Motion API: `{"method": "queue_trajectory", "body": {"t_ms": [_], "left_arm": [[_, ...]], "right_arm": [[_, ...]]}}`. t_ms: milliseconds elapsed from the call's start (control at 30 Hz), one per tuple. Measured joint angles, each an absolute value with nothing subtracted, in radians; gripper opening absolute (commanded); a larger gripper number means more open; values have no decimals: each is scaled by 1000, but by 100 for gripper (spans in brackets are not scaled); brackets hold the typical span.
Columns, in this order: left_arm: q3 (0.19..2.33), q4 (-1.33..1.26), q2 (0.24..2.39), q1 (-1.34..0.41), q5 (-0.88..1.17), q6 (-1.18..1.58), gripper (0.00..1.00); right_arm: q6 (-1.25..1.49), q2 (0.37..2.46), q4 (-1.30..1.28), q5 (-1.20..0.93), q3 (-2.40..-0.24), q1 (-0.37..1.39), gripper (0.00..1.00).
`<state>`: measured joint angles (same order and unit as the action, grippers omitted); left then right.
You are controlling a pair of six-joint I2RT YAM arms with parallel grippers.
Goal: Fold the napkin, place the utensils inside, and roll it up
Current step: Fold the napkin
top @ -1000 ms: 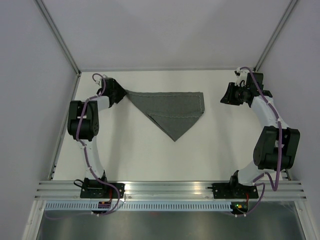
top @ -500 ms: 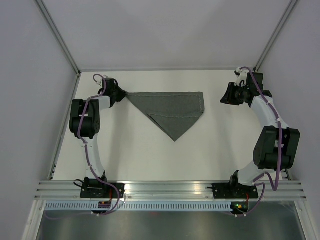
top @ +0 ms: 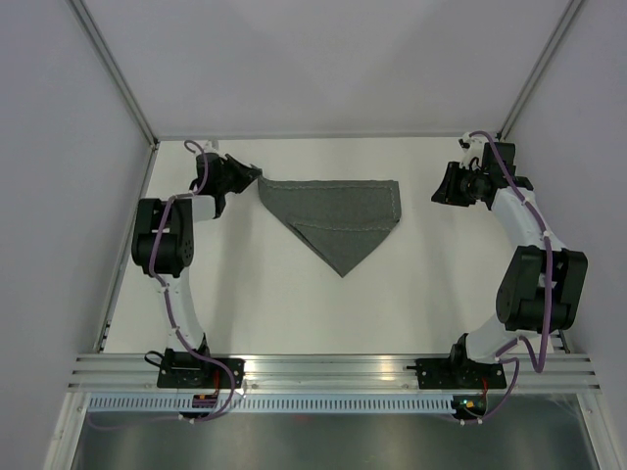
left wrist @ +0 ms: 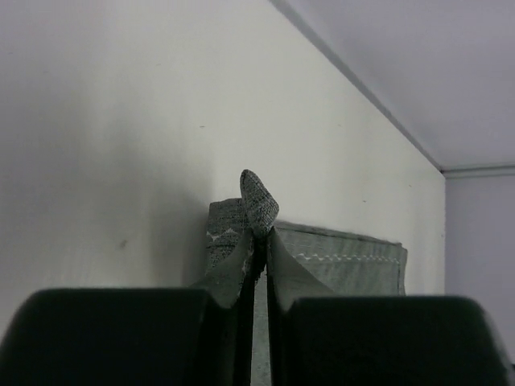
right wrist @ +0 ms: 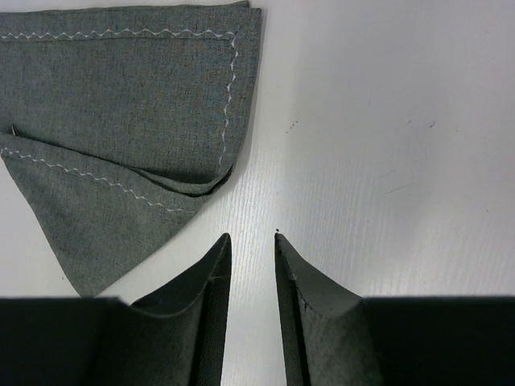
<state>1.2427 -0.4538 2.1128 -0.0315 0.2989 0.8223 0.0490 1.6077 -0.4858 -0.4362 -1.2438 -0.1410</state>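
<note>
The dark grey napkin lies folded into a triangle at the far middle of the white table, its point toward the arms. My left gripper is shut on its left corner, and in the left wrist view that corner sticks up past the closed gripper, the rest of the napkin lying flat behind. My right gripper stands open over bare table just right of the napkin; nothing is between its fingers. No utensils are in view.
Pale walls with slanted metal posts close in the table on the left, right and back. An aluminium rail carrying both arm bases runs along the near edge.
My left gripper has shut on the napkin's left corner and shifted slightly right, drawing that corner inward and up. The right arm has not moved.
</note>
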Motion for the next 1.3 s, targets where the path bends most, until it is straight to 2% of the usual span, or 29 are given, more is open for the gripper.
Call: {"method": "queue_trajectory", "body": {"t_ms": [367, 633, 1300], "left_arm": [[1103, -723, 2011, -150, 605, 743, 8], [1021, -773, 2011, -263, 786, 659, 6], [948, -574, 1949, -448, 849, 371, 5]], "right_arm": [[48, 1616, -486, -432, -1244, -130, 34], [47, 1616, -486, -429, -1244, -118, 34], [44, 1616, -486, -420, -1244, -101, 33]]}}
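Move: The napkin's left corner is already pinched in my left hand and lifted a little. The near flap it goes to lies about 25 cm back and 27 cm to the right, some 5 cm lower. The napkin's near tip is about 34 cm back and 26 cm right, its far right corner roughly 2 cm back and 47 cm right. From my right hand that near flap lies about 10 cm back, 25 cm left and 12 cm below. Keeping the corner pinched shut, I lift my left hand about 6 cm in a quick arc, then bring it down again while sweeping right and back, roughly 22 cm each way, over the napkin to the near flap. The hand turns about 60 degrees clockwise as it goes, so the fingers end pointing to my right, and it slows towards the end. ##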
